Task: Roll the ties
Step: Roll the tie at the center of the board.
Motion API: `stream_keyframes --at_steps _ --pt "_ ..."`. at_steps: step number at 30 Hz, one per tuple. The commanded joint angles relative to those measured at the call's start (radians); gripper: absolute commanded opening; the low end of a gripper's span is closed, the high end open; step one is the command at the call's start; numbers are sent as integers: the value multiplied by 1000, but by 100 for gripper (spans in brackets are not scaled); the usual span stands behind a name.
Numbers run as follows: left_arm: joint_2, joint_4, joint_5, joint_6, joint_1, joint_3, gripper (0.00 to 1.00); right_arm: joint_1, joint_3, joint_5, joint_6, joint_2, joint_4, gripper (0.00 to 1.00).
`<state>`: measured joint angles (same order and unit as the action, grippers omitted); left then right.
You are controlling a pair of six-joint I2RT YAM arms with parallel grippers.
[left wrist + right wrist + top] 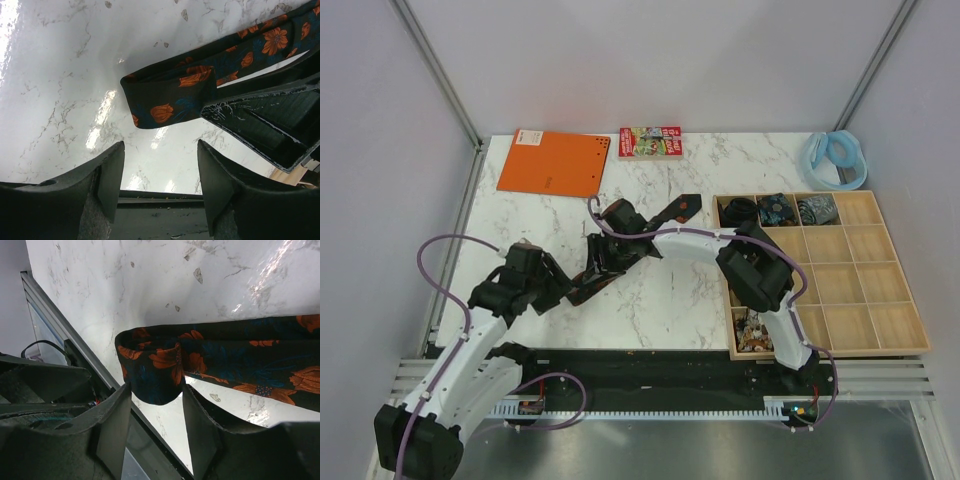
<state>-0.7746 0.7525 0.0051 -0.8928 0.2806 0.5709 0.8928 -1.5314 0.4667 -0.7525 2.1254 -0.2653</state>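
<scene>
A black tie with orange-red flowers (678, 209) lies slantwise on the marble table (520, 215). Its near end is folded over into a loose loop (167, 95) (152, 367). My right gripper (599, 268) (155, 392) is open, its fingertips on either side of the loop's rounded edge, with almost no gap on either side. My left gripper (570, 291) (160, 162) is open just short of the loop, with only bare table between its fingers. The right gripper's fingers (270, 125) show beside the tie in the left wrist view. Three coiled ties (777, 209) sit in the tray's top row.
A wooden compartment tray (865, 300) fills the right side, with a patterned bundle (752, 330) in its near-left cell. At the back lie an orange notebook (555, 162), a small book (650, 141) and a pale blue ring (835, 155). The table's near edge rail (75, 347) is close.
</scene>
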Motion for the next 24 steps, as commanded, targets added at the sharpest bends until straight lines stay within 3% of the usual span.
stream_keyframes --at_steps 1,11,14,17,24 --pt "11 -48 26 -24 -6 -14 66 11 -44 33 8 18 32 51" --pt "11 -87 41 -31 -6 -52 65 11 7 46 -18 27 101 42" --pt "11 -88 30 -29 -6 -55 65 12 14 50 -27 30 123 38" --pt "12 -93 26 -28 -6 -57 64 11 33 55 -36 30 144 27" --pt "24 -96 21 -32 -4 -65 63 5 122 72 -74 24 248 20"
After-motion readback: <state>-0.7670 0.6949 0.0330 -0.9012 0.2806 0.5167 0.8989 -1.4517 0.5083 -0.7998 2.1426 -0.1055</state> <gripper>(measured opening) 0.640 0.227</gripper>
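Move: The tie's folded-over near end lies just beyond the right fingertips: about 3 cm to that hand's left, 1 cm back and 2 cm below, its lower edge in the open gap. From the right hand, the tie's far tip is roughly 15 cm ahead and 24 cm right, and the orange folder some 25 cm ahead and 9 cm left. From the left hand the folded end sits around 4 cm ahead, 3 cm right and 6 cm below. The right hand works in small steps at the tie's folded end, dipping slightly down and back, easing about 1 cm left over the cloth, then sinking about 1 cm and drawing a little back to the right as its fingers close from half open to a narrow gap and pinch the edge of the fold. The left hand, open throughout, settles about 1 cm lower beside the fold without taking hold of it. ##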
